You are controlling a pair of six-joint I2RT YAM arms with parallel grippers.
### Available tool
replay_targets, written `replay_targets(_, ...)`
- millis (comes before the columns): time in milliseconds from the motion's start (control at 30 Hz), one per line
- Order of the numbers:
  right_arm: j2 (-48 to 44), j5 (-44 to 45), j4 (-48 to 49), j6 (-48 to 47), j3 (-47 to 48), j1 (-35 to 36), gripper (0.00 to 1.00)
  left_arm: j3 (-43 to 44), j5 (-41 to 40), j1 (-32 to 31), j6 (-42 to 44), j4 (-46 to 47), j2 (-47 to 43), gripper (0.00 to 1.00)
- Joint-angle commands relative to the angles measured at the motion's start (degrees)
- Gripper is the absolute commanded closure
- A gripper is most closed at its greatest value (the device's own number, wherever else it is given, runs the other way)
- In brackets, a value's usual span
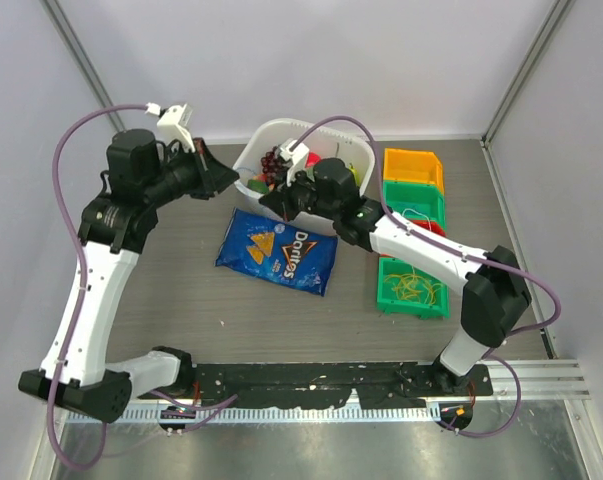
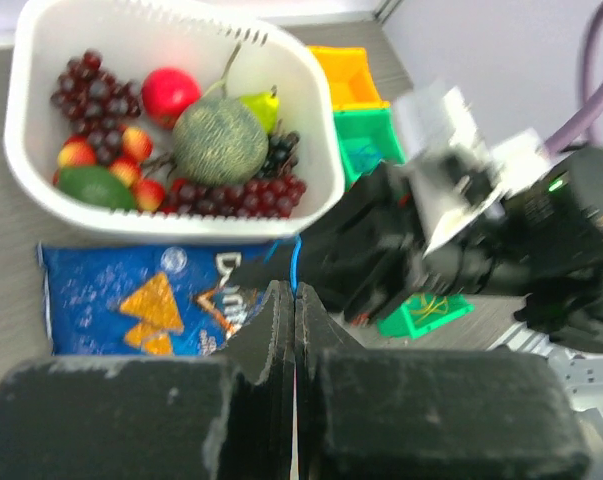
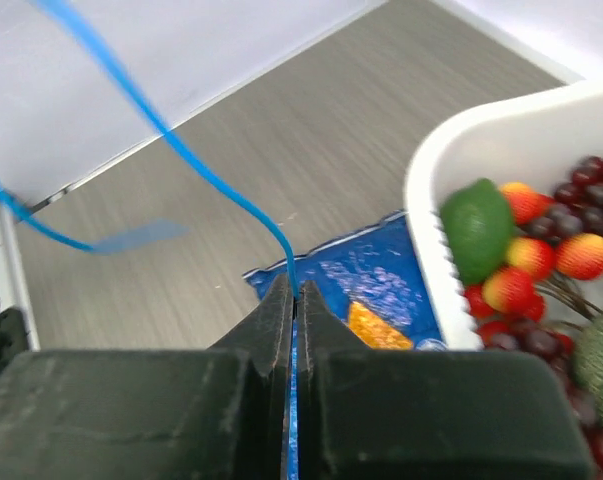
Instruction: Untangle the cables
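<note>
Both grippers are raised above the table and each is shut on the same thin blue cable. In the left wrist view the blue cable (image 2: 297, 262) comes out of the closed tips of my left gripper (image 2: 295, 292) and runs toward the right arm's black gripper. In the right wrist view the blue cable (image 3: 211, 175) leaves my right gripper (image 3: 294, 292) and curves up to the left. From above, my left gripper (image 1: 221, 172) and right gripper (image 1: 274, 203) are close together beside the basket. Yellow cables (image 1: 413, 288) lie in the near green bin; a white cable (image 1: 415, 214) lies in the middle green bin.
A white basket (image 1: 249, 160) of fake fruit stands at the back centre. A blue Doritos bag (image 1: 278, 252) lies flat under the grippers. A row of bins stands on the right: orange (image 1: 413, 165), then green (image 1: 436, 305).
</note>
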Motion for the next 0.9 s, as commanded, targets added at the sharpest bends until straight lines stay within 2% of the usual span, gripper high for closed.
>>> replay_targets(0, -6.97, 13.11, 3.21, 3.17, -0.24, -2.42, 0.99, -8.59, -6.46, 0.37, 0.31, -0.42, -7.51, 1.00)
replay_targets(100, -8.56, 15.93, 3.30, 5.90, 2.65, -3.13, 0.99, -14.85, -5.60, 0.37, -1.26, 2.12, -9.63, 1.00)
replay_targets(200, -9.61, 15.33, 3.56, 8.53, 5.47, -3.92, 0.99, -17.58, -3.93, 0.37, -2.41, 3.71, -8.94, 1.00)
replay_targets(467, -12.07, 17.42, -0.30, 7.50, 14.35, -4.19, 0.99, -16.36, -1.29, 0.37, -4.16, 7.22, -3.76, 0.99)
replay_targets(633, -14.70, 26.56, -5.05, 0.91, 17.08, -5.06, 0.99, -14.07, -1.20, 0.37, -5.67, 9.69, -2.78, 0.61)
replay_targets(700, -15.94, 28.41, -5.75, -2.26, 17.34, -7.34, 0.99, -13.81, -1.29, 0.28, -5.49, 10.39, -2.87, 0.51)
replay_targets(767, -16.81, 28.68, -6.37, -2.79, 17.34, -10.49, 0.99, -13.72, -1.38, 0.37, -5.31, 10.66, -3.13, 0.44)
replay_targets(867, -17.79, 28.07, -6.46, -3.06, 17.17, -15.08, 0.99, -13.11, -1.38, 0.37, -5.14, 9.96, -2.87, 0.40)
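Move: The blue cable is pinched in both hands. The far green bin, where blue cable goes, lies about 30 cm to the right of the right hand, 11 cm ahead and 25 cm below; the red bin is in line with it, some 10 cm nearer the bases. The fruit basket's middle stands 13 cm ahead of this hand and 6 cm right; the Doritos bag is almost straight beneath. From the left hand, that green bin lies roughly 37 cm right, 13 cm ahead, far below. The blue cable stays pinched in the shut right fingers and is carried up by about 22 cm and right by some 17, a little forward, away from the left hand and high over the basket, the wrist swinging clockwise some 35 degrees. The left hand dips about 8 cm, drawing briefly back before returning forward, then opens past halfway, its hold on the cable ended. ##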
